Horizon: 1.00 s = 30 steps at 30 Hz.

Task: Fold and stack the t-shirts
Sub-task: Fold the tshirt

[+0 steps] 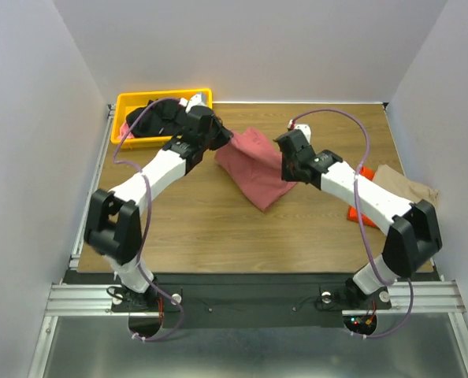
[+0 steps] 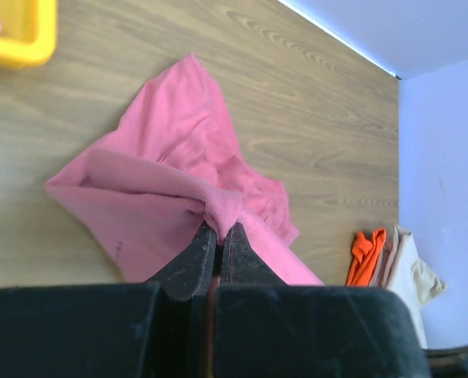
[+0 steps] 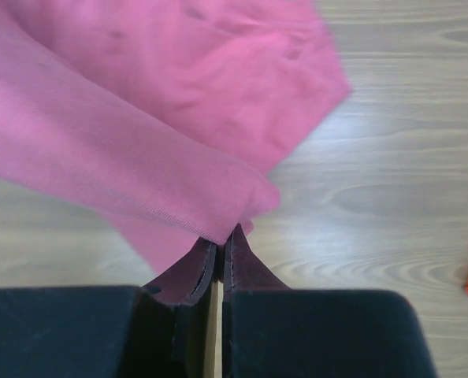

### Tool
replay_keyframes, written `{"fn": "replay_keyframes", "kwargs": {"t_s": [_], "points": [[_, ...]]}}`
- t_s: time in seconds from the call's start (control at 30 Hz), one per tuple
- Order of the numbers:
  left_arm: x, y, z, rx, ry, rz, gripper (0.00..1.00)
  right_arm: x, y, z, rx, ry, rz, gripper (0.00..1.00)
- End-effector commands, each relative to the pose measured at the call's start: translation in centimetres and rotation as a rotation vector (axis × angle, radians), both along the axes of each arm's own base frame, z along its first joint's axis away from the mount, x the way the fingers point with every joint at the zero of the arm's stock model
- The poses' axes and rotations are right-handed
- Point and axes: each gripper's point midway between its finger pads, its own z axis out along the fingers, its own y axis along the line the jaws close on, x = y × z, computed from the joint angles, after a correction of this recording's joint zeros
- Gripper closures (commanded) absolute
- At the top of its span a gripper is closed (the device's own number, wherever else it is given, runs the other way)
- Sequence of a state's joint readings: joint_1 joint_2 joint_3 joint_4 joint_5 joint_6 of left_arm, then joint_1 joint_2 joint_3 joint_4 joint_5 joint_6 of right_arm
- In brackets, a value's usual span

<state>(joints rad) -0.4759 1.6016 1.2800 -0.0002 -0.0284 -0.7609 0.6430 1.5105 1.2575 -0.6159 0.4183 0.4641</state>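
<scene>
A dusty-red t-shirt hangs in a bunched fold over the middle of the wooden table, its lower corner touching the wood. My left gripper is shut on its left edge; the left wrist view shows pink cloth pinched at the tips of my gripper. My right gripper is shut on the shirt's right edge, the cloth draped away from the closed gripper. A black t-shirt lies in the yellow bin. A tan t-shirt lies at the table's right edge.
The yellow plastic bin stands at the back left corner, with a bit of pink cloth in it. An orange cloth lies under my right arm beside the tan shirt, also the orange cloth. White walls close in on three sides.
</scene>
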Motion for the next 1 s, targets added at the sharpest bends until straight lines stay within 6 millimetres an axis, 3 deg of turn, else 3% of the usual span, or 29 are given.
{"fn": "replay_keyframes", "kwargs": {"t_s": [0.0,0.2,0.23,0.27,0.3,0.37,0.4,0.43,0.47,0.5,0.53,0.57,0.63,0.67,0.73,0.77,0.87,0.9,0.93,0.97], "points": [[3.9,-2.1,1.4,0.013,-0.080,-0.034,1.00,3.4,-2.9,-0.6,-0.042,0.012,-0.064,0.99],[9.7,-5.1,-0.5,0.036,-0.090,-0.055,1.00,8.6,-5.7,-3.8,0.029,0.073,-0.092,1.00],[10.8,-5.7,0.9,0.027,-0.127,-0.058,1.00,9.3,-6.0,-4.1,0.029,0.072,-0.099,1.00],[11.8,-6.2,-1.5,0.047,-0.098,-0.062,1.00,9.8,-6.6,-4.6,0.031,0.081,-0.107,1.00],[12.1,-7.0,-1.9,0.041,-0.093,-0.092,1.00,10.2,-6.9,-6.0,0.016,0.110,-0.110,1.00],[13.7,-7.8,-3.1,0.045,-0.090,-0.099,0.95,11.7,-7.6,-6.3,0.026,0.108,-0.135,0.95],[14.2,-8.1,-3.3,0.046,-0.090,-0.099,0.85,12.2,-7.8,-6.4,0.027,0.106,-0.141,0.85],[14.8,-8.4,-2.3,0.036,-0.113,-0.102,0.71,13.0,-7.9,-6.9,0.023,0.109,-0.150,0.40],[14.8,-8.7,-3.5,0.050,-0.081,-0.116,0.39,13.5,-8.5,-6.9,0.007,0.100,-0.174,0.18],[14.9,-8.9,-3.0,0.049,-0.092,-0.120,0.14,13.8,-8.6,-6.9,0.010,0.095,-0.186,0.00],[14.9,-8.9,-2.7,0.047,-0.098,-0.122,0.06,14.0,-8.6,-6.6,0.014,0.089,-0.194,0.00],[14.7,-8.8,-1.8,0.042,-0.115,-0.127,0.03,14.1,-8.5,-6.0,0.026,0.077,-0.192,0.00],[14.0,-8.7,-1.5,0.057,-0.120,-0.149,0.01,13.8,-7.8,-5.1,0.072,0.064,-0.175,0.00],[13.2,-8.5,0.1,0.049,-0.136,-0.154,0.01,13.1,-7.8,-4.4,0.098,0.056,-0.189,0.00],[12.1,-7.9,0.8,0.054,-0.142,-0.150,0.01,12.0,-7.6,-4.4,0.130,0.054,-0.193,0.00],[10.7,-7.1,0.9,0.070,-0.135,-0.145,0.01,11.8,-6.9,-4.1,0.176,0.039,-0.166,0.00],[8.1,-5.3,2.1,0.074,-0.156,-0.126,0.01,9.3,-6.7,-6.1,0.225,0.100,-0.189,0.00],[6.9,-4.6,0.3,0.094,-0.121,-0.124,0.01,8.4,-6.7,-7.0,0.241,0.121,-0.218,0.00],[6.2,-4.1,0.3,0.100,-0.123,-0.120,0.01,7.9,-6.9,-7.6,0.250,0.130,-0.241,0.00],[5.2,-3.3,2.4,0.095,-0.162,-0.111,0.01,7.6,-6.8,-7.9,0.265,0.133,-0.248,0.00]]}}
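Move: Both hands hold the raised near edge of the t-shirt. The lying half's far corner is about 15 cm ahead of the left hand, 7 cm to its right and 23 cm below; its right corner is some 13 cm ahead of the right hand, 5 cm right and 15 cm lower. The yellow bin stands about 20 cm ahead of the left hand and 23 cm to its left, the red bin roughly 28 cm right of the right hand, level with it. Forward, and to the right and down as well, both hands together swing the held edge over the lying half of the t-shirt, the left travelling about 19 cm and the right some 17 cm, its fingers tipping a little further down. Near the end of that sweep both grippers open wide and let go, then draw back and rise, the left about 8 cm and the right about 5. ##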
